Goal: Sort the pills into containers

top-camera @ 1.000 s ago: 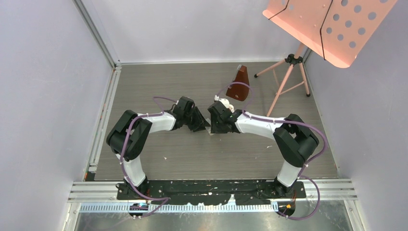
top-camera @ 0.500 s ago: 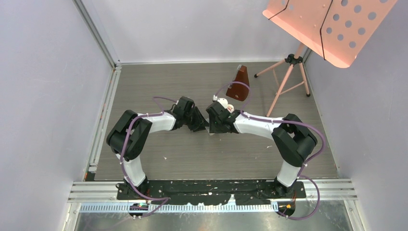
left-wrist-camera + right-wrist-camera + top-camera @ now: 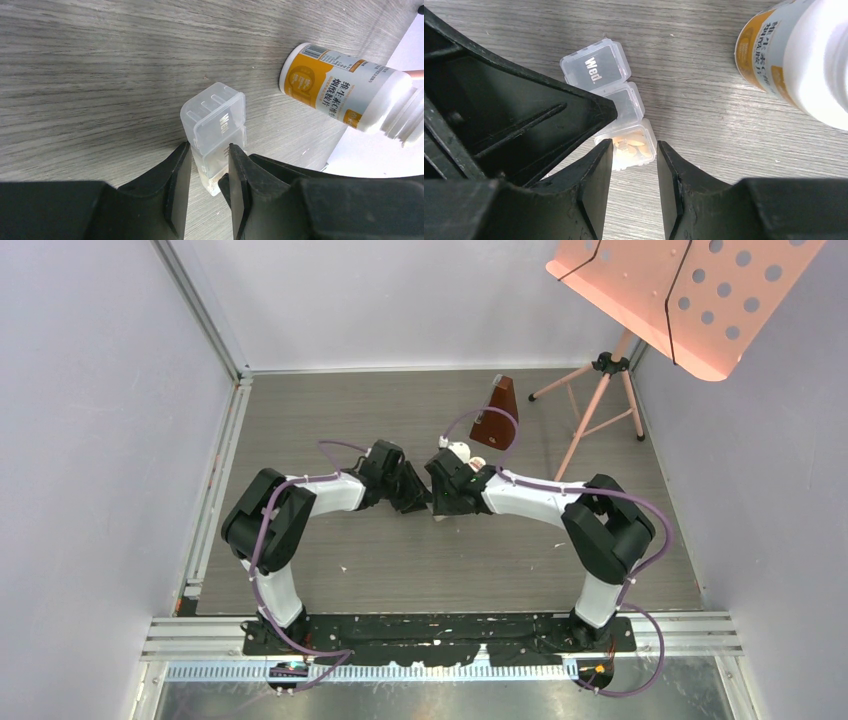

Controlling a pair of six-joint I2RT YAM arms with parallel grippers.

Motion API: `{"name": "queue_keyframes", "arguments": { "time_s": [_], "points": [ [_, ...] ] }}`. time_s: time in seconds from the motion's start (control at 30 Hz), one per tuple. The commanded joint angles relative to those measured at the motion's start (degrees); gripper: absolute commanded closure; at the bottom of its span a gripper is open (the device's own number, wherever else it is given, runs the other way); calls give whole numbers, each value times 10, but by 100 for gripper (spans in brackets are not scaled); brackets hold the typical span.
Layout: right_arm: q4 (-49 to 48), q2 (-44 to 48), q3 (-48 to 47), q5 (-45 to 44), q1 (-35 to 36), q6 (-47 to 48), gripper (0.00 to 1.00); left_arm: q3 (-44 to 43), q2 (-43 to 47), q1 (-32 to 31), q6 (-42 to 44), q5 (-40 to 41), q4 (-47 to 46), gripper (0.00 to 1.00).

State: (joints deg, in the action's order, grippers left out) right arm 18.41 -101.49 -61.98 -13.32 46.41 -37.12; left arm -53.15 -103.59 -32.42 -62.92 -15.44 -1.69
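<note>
The containers (image 3: pixel 624 102) are one clear strip box of three lidded compartments lying on the wooden table (image 3: pixel 90 75). Its far lid reads "Wed." and its near compartment holds several yellowish-orange pills (image 3: pixel 631 145). My left gripper (image 3: pixel 210 150) is shut on the containers (image 3: pixel 215 125), its fingers pressing both sides of the strip. My right gripper (image 3: pixel 634 150) is open just short of the pill-filled end, with nothing between its fingers. In the top view the left gripper (image 3: pixel 418 502) and the right gripper (image 3: pixel 442 504) meet tip to tip mid-table.
A white pill bottle (image 3: pixel 345 95) with an orange label stands upright just beyond the box, close to the right wrist (image 3: pixel 794 55). A brown metronome (image 3: pixel 497 412) and a pink music stand (image 3: pixel 600 390) stand at the back right. Walls enclose the table.
The right gripper's jaws have spread a little and the right arm has edged left toward the left gripper. The left arm and its grip are unchanged.
</note>
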Motion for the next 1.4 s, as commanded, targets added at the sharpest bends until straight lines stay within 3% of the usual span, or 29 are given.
{"name": "queue_keyframes", "arguments": {
  "time_s": [0.0, 0.1, 0.23, 0.43, 0.6, 0.73, 0.83, 1.07, 1.23, 1.37],
  "points": [
    [132, -25, -23, -32, -4, 38, 55, 6, -10, -8, 37, 34, 93, 81],
    [158, 19, -59, -30, -9, 52, 51, -18, 15, -8, 64, 38, 112, 80],
    [216, 45, -122, -36, -14, 72, 47, -64, 48, -7, 111, 55, 158, 70],
    [257, 120, -128, -38, -29, 69, 46, -70, 114, -7, 140, 96, 193, 36],
    [293, 201, -112, -48, -40, 56, 45, -58, 187, -5, 183, 161, 237, 20],
    [332, 272, -109, -81, -46, 43, 44, -53, 287, 0, 238, 226, 299, 16],
    [357, 342, -101, -128, -50, 31, 44, -57, 368, 0, 267, 277, 341, 1],
    [440, 504, -84, -274, -55, -18, 44, -69, 539, 0, 330, 357, 470, 1],
    [508, 609, -115, -321, -55, -30, 40, -39, 679, 0, 340, 407, 532, 1],
    [565, 652, -162, -365, -55, -26, 29, -51, 772, 0, 334, 414, 582, 1]
  ]
}}
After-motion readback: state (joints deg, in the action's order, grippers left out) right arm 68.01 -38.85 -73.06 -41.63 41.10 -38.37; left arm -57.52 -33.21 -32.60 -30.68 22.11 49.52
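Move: The three-compartment pill container stands on the table between the left fingertips, its middle only about 1 cm to that hand's right and 1 cm below. From the right hand its middle is some 2 cm ahead, 1 cm left and 2 cm below. The open pill bottle stands about 8 cm to the right of the container and 4 cm farther out; the brown wedge-shaped block stands roughly 12 cm right of the container and 16 cm beyond. The pill container is let go as the left fingers spread from their pinch to wide open. That hand lifts away some 25 cm, swinging left and drawing back towards its base, fingertips tipping up. The right hand, already clear above the pill-filled end, rises too and sweeps about 25 cm right and then also back, tilting up, turning clockwise and opening somewhat more. ##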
